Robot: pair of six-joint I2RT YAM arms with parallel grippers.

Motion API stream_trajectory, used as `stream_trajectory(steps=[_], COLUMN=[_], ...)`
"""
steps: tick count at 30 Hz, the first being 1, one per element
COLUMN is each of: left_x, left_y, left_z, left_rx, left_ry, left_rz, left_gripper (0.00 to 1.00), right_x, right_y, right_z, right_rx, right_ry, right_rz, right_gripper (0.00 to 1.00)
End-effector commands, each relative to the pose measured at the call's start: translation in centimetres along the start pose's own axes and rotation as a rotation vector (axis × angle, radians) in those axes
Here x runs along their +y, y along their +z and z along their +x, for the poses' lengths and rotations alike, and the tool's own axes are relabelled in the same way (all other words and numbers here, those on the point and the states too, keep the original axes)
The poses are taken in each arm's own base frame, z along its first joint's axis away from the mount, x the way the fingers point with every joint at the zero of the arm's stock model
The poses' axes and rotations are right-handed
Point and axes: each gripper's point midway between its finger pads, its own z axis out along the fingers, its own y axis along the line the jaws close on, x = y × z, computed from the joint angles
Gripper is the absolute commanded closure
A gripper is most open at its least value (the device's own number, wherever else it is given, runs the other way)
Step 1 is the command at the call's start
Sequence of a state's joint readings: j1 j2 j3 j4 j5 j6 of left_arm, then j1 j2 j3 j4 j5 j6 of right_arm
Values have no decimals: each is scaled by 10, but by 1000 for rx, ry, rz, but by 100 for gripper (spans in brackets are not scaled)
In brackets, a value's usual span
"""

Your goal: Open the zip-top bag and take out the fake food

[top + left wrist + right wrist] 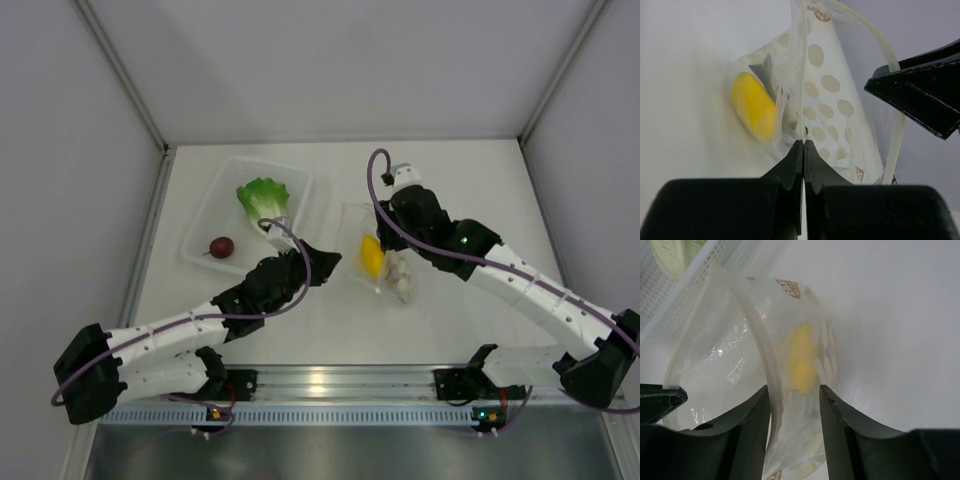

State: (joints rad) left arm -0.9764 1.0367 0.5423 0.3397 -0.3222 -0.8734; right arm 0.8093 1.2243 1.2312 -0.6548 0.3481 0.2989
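Observation:
The zip-top bag (385, 262), clear with white dots, lies mid-table with its mouth held apart. Inside it are a yellow piece (371, 256) and a whitish-brown piece (403, 282) of fake food. My left gripper (333, 258) is shut on the bag's left edge; in the left wrist view the closed tips (804, 143) pinch the film beside the yellow piece (754, 105). My right gripper (385, 235) stands open over the far side. In the right wrist view (794, 392) its jaws straddle one bag wall (735, 355), the yellow piece (802, 362) just beyond.
A rigid clear tray (200, 225) sits at the back left, holding a green lettuce leaf (263, 198) and a dark red round fruit (222, 246). White walls enclose the table on three sides. A metal rail runs along the near edge.

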Motion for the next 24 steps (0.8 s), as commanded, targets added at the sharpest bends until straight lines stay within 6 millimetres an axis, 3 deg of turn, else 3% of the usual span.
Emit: stream_trajectory(steps=[1, 4, 9, 18, 24], left_x=[-22, -25, -25, 13, 33], left_y=[2, 2, 1, -9, -17], left_z=[-12, -14, -17, -26, -23], left_rx=[-20, -21, -34, -102, -110], left_ry=[-18, -17, -16, 23, 29], left_rz=[51, 60, 57, -89, -151], left_gripper=[100, 100, 100, 100, 100], right_x=[-13, -19, -34, -83, -97], right_y=[-11, -12, -16, -51, -67], right_z=[11, 16, 19, 23, 22], right_rx=[14, 24, 41, 79, 89], right_ry=[-1, -9, -29, -106, -122], right_rz=[54, 77, 158, 380, 431], right_gripper=[58, 64, 94, 100, 100])
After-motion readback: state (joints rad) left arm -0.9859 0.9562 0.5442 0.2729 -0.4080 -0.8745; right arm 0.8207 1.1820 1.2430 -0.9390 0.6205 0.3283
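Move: Between the right hand's half-open fingers runs the free rim of the zip-top bag, about 1 cm left of the hand point and level with it fore and aft. The yellow food lies in the bag some 4 cm ahead, 2 cm left and 10 cm below; a pale lump sits about 2 cm back, 4 cm right and equally low. From the left hand, already pinching the opposite rim, that free rim is roughly 4 cm ahead and 8 cm right. Closing fully on the free rim, the right hand pinches it and draws it about 8 cm to the right, away from the left hand, dipping some 2 cm before lifting slightly. It rolls left side down about 15 degrees and swings clockwise a little less. The left hand keeps its pinch, almost still at first, then eases 2 cm left and a little up. ##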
